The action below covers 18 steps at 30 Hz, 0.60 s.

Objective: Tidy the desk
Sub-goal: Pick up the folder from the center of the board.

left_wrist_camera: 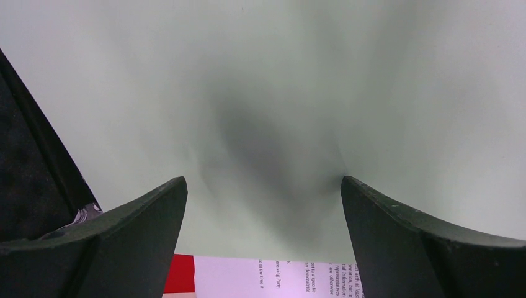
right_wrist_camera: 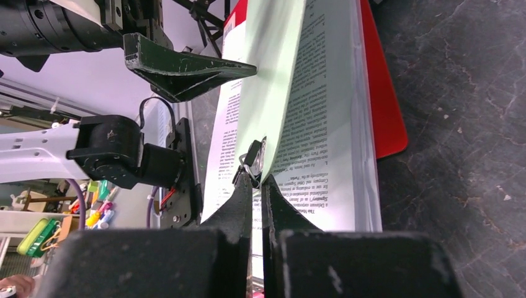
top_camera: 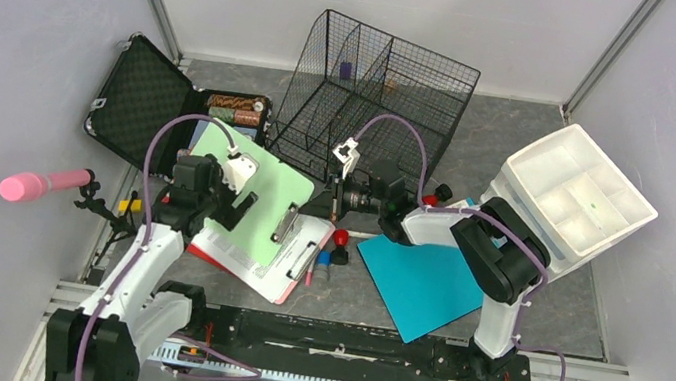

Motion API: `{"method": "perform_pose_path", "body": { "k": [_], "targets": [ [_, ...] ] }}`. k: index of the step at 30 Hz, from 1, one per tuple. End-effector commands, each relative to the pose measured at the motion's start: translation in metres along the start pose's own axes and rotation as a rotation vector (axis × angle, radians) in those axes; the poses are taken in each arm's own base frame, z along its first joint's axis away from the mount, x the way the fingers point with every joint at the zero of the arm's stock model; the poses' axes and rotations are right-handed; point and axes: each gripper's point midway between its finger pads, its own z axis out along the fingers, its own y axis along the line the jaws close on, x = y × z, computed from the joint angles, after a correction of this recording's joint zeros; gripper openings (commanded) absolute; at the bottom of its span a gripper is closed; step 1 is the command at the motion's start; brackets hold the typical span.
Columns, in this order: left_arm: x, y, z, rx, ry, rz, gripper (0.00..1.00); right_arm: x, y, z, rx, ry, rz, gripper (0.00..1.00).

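On the dark stone-look desk [top_camera: 338,297] lies a clipboard stack: a pale green sheet [top_camera: 263,194] over printed pages [top_camera: 287,269] and a red folder [top_camera: 203,253], with a metal clip [top_camera: 287,223]. My left gripper [top_camera: 243,192] hovers open right over the green sheet [left_wrist_camera: 260,81], its fingers wide apart. My right gripper [top_camera: 327,204] reaches in from the right. In the right wrist view, the right gripper [right_wrist_camera: 257,176] is shut on the green sheet's [right_wrist_camera: 273,56] edge beside the clip [right_wrist_camera: 254,162]; the sheet curves up off the pages [right_wrist_camera: 322,124].
A black wire basket [top_camera: 378,96] stands at the back, an open black foam-lined case [top_camera: 140,100] at back left, a white divided tray [top_camera: 577,191] at right. A blue sheet [top_camera: 421,284] and some markers [top_camera: 330,250] lie mid-desk. A rail [top_camera: 341,343] runs along the near edge.
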Motion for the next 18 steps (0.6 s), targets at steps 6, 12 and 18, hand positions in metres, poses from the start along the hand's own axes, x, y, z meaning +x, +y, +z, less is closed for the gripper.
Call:
{"method": "perform_pose_path", "body": {
  "k": [6, 12, 18],
  "targets": [
    [-0.037, -0.003, -0.026, 0.046, -0.116, -0.022, 1.00, -0.038, 0.021, -0.018, -0.011, -0.126, -0.103, 0.00],
    [-0.074, -0.004, -0.059, 0.091, -0.212, -0.070, 1.00, -0.046, 0.021, -0.030, 0.017, -0.158, -0.114, 0.00],
    [-0.107, 0.004, -0.086, 0.077, -0.296, -0.139, 1.00, -0.054, 0.024, -0.037, 0.050, -0.158, -0.161, 0.00]
  ]
}}
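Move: The right gripper is already shut on the far part of the green folder's clip end. From this hand, the folder's middle lies about 15 cm to the left and 1 cm back, while the white paper board is some 10 cm back, 13 cm left and 8 cm below. The red-capped stamp is about 8 cm back, 9 cm right and 9 cm below. From the open left hand, the folder's middle is roughly 3 cm ahead and 2 cm below. Keep the right gripper shut on the green folder's edge beside the clip and raise it about 4 cm, easing some 2 cm to the right. Meanwhile bring the left gripper up off the folder's face, slowly at first and then quickly, about 10 cm in all and drifting 3 cm right, fingers staying wide open while the wrist tilts its tips up and rolls its left side down some 10 degrees. ##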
